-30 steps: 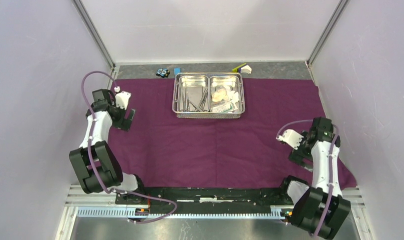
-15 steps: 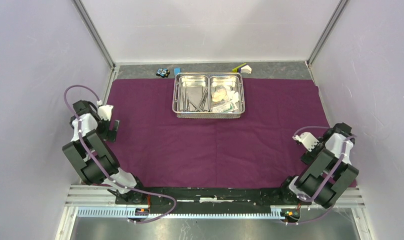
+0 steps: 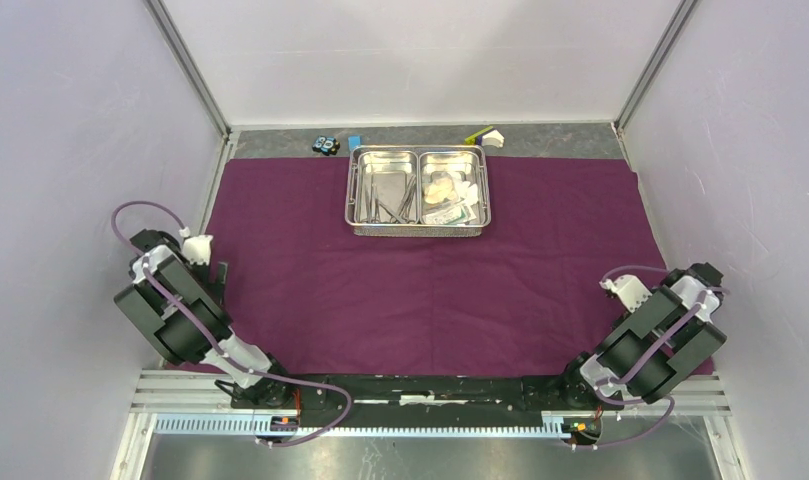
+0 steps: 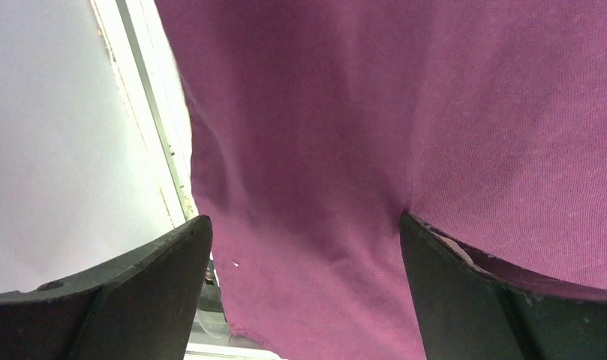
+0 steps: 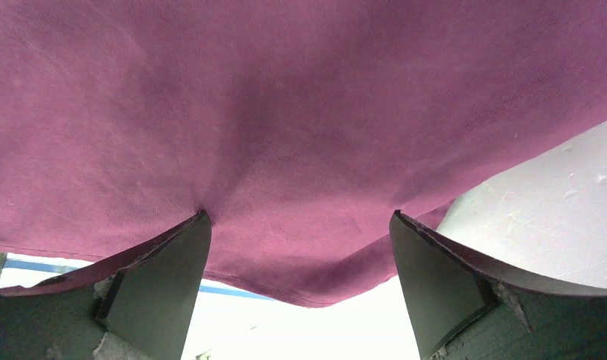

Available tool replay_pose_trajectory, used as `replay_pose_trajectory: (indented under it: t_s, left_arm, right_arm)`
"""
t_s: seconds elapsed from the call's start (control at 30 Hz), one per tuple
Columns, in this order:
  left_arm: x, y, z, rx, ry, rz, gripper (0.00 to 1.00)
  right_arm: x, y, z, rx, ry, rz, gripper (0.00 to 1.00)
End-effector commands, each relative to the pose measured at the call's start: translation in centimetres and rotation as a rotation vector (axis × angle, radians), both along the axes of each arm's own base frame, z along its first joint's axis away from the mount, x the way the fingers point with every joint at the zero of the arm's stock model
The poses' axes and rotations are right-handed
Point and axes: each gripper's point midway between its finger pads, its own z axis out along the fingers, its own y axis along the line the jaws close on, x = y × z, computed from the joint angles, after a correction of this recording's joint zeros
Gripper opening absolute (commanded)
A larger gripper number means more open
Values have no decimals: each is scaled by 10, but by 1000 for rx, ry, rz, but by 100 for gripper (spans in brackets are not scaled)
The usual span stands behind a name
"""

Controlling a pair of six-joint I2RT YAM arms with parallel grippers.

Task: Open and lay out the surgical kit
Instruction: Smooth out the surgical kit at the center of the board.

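Note:
The dark purple cloth (image 3: 420,290) lies spread flat over the table. On its far middle stands the steel tray (image 3: 418,231). Tweezers and forceps (image 3: 385,198) lie in its left compartment, with white gauze (image 3: 442,185) and a packet (image 3: 450,213) in the right one. My left gripper (image 3: 218,272) is folded back at the cloth's near left edge. It is open just above the cloth (image 4: 308,112), with nothing between its fingers (image 4: 305,219). My right gripper (image 3: 620,300) is folded back at the near right corner, open (image 5: 298,214) over the cloth's hem (image 5: 315,296).
Behind the tray on the bare grey strip lie a small black object (image 3: 326,145), a blue block (image 3: 354,143) and a yellow-green and white piece (image 3: 486,135). Walls close in left, right and behind. A metal rail (image 3: 410,385) runs along the near edge.
Both arms have folded back and down toward the near corners, the left gripper sliding nearer along the cloth's left edge, the right gripper toward the near right corner. Cloth and tray unmoved.

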Motion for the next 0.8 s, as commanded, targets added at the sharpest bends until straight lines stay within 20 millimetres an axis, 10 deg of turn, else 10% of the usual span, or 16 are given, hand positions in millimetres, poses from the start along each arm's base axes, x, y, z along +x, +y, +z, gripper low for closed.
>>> replay_pose_trajectory:
  t_s: [0.0,0.4,0.77]
  left_arm:
    - [-18,33,-12,88,31,-5,100]
    - [-15,46,15,63,-25,28,100]
    - [43,0,103,-119,-350,1,100]
  right_arm:
    - [-1,-7,-4,-1,-14,60,96]
    - [9,-15,15,16,-89,44,96]
    - [79,18,83,135,-367,125,98]
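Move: The left hand's open fingertips are down on the purple cloth. The cloth's left edge is about 5 cm to its left and level with it, and the near-left corner is about 17 cm back and 8 cm left. The right hand is also down on the cloth, its near-right corner some 8 cm back and 8 cm right. The tray's middle stands about 28 cm ahead and 54 cm right of the left hand, and 37 cm ahead and 54 cm left of the right hand. With fingers wide open and tips still on the cloth, both hands finish their outward smoothing stroke at an almost constant height, the left sliding about 3 cm left and 2 cm back towards the cloth's left edge, the right only some 1 cm back and 1 cm right towards the near-right corner. Then both lift off and swing forward, rising 5 to 6 cm, the right going forward about 5 cm and the left about half that, with the fingers tilting forward some 10 degrees. ##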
